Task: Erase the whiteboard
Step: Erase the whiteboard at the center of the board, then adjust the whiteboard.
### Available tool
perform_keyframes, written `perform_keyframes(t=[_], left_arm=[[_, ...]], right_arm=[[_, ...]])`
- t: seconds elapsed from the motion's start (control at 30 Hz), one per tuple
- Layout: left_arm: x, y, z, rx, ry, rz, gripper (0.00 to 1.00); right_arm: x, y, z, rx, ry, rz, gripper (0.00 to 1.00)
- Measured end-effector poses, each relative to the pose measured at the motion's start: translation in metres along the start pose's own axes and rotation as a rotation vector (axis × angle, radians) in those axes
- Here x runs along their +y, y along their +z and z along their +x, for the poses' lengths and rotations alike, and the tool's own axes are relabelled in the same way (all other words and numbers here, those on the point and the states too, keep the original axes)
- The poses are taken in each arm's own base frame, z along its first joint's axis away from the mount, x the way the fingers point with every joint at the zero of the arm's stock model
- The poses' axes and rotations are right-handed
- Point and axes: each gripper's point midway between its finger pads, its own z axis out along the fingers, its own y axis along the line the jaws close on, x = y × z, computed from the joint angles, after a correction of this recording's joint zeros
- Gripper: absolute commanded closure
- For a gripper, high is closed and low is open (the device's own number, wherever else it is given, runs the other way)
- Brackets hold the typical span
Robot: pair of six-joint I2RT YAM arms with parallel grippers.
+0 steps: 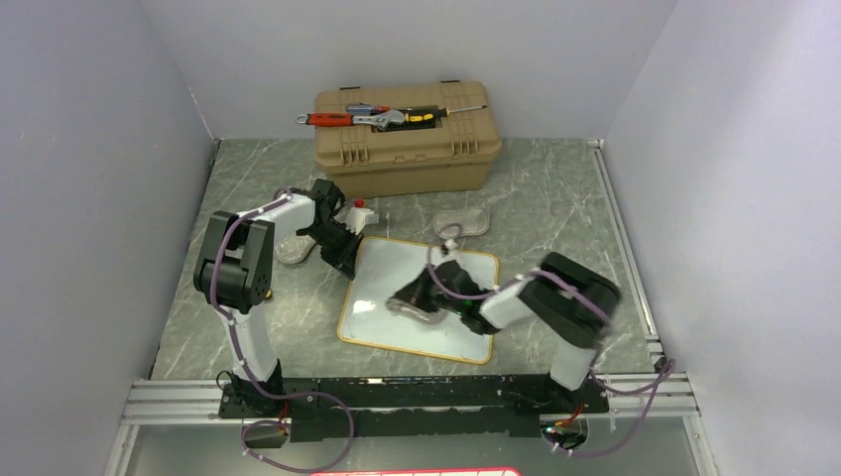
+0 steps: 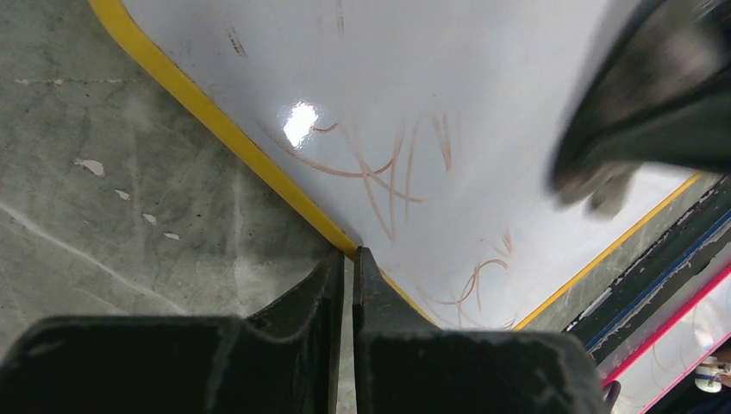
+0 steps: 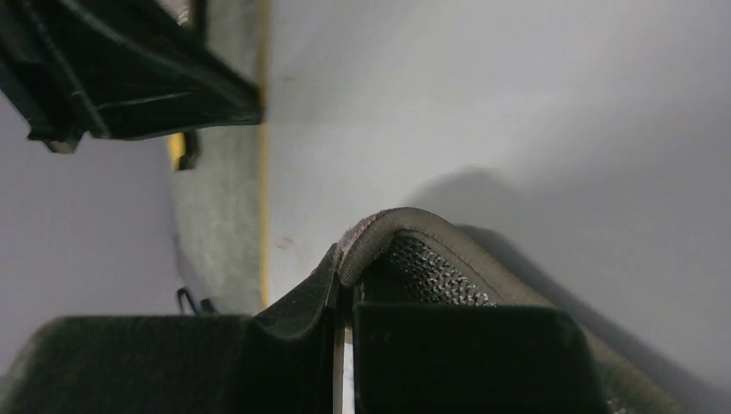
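The whiteboard [image 1: 412, 260] lies flat in the middle of the table, white with a yellow rim. Faint reddish-brown scribbles [image 2: 379, 164] remain on it near its left edge. My left gripper [image 1: 345, 260] is shut, and its fingertips [image 2: 349, 254] rest on the yellow rim at the board's left side. On the board, my right gripper [image 1: 428, 294] is shut on a grey-brown cloth pad [image 3: 431, 250] with a dark mesh face. That pad [image 1: 409, 301] lies against the white surface [image 3: 517, 103]. In the left wrist view the right gripper [image 2: 655, 95] is a dark blur.
A tan toolbox [image 1: 407, 139] stands at the back with a wrench and screwdrivers [image 1: 367, 117] on its lid. A small white and red part of my left wrist is near the board's far left corner. A grey pad lies behind the board. Metal rails [image 1: 397, 392] run along the near edge.
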Motion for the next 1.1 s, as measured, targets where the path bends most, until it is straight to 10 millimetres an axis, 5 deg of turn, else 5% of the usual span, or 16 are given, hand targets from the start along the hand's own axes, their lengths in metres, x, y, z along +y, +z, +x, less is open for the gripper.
perform_keyframes(t=[0.13, 0.23, 0.3, 0.5, 0.63, 0.73, 0.83, 0.97, 1.1], left_arm=[[0.0, 0.0, 0.0, 0.006, -0.003, 0.001, 0.92], [0.0, 0.0, 0.0, 0.011, -0.006, 0.003, 0.92], [0.0, 0.0, 0.0, 0.012, -0.008, 0.004, 0.92], [0.001, -0.001, 0.001, 0.013, -0.01, 0.006, 0.92], [0.002, -0.004, 0.003, 0.016, -0.012, 0.013, 0.92], [0.006, -0.007, 0.009, 0.039, -0.001, -0.005, 0.78], [0.008, -0.013, 0.015, 0.058, 0.013, -0.015, 0.5], [-0.002, -0.029, 0.025, 0.059, 0.069, -0.02, 0.42], [-0.032, -0.041, 0.05, 0.07, 0.169, -0.015, 0.34]], right_arm=[[0.052, 0.043, 0.023, 0.09, -0.029, -0.19, 1.0], [0.056, 0.044, 0.027, 0.115, -0.048, -0.187, 1.0], [0.047, 0.035, 0.023, 0.117, -0.047, -0.135, 1.0], [-0.013, -0.042, -0.004, 0.088, -0.004, 0.074, 1.0], [-0.041, -0.073, -0.024, 0.068, -0.015, 0.184, 1.0], [-0.052, -0.094, -0.047, 0.053, -0.042, 0.27, 1.0], [-0.042, -0.102, -0.091, -0.005, -0.07, 0.314, 1.0], [-0.047, -0.098, -0.161, -0.118, -0.074, 0.398, 1.0], [-0.091, -0.084, -0.187, -0.112, -0.052, 0.548, 1.0]])
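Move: The right hand, holding the eraser on the whiteboard, has the board's centre about 5 cm to its right and level fore and aft; the board's far right corner is some 11 cm ahead and 19 cm right, and the spare grey pad roughly 20 cm ahead and 12 cm right. The left fingertips are on the board's left edge, with the board's centre about 14 cm right and 6 cm back of that hand. Still pinching the eraser against the board, the right hand rubs about 8 cm left, then sweeps back right across the middle, easing up; it then lifts clear, swings forward and right over the far right corner and starts sinking again, fingers tipping some 30 degrees more steeply down. The left hand lets go of the left edge late, edging left, then opening, rising and drawing back about 6 cm. ##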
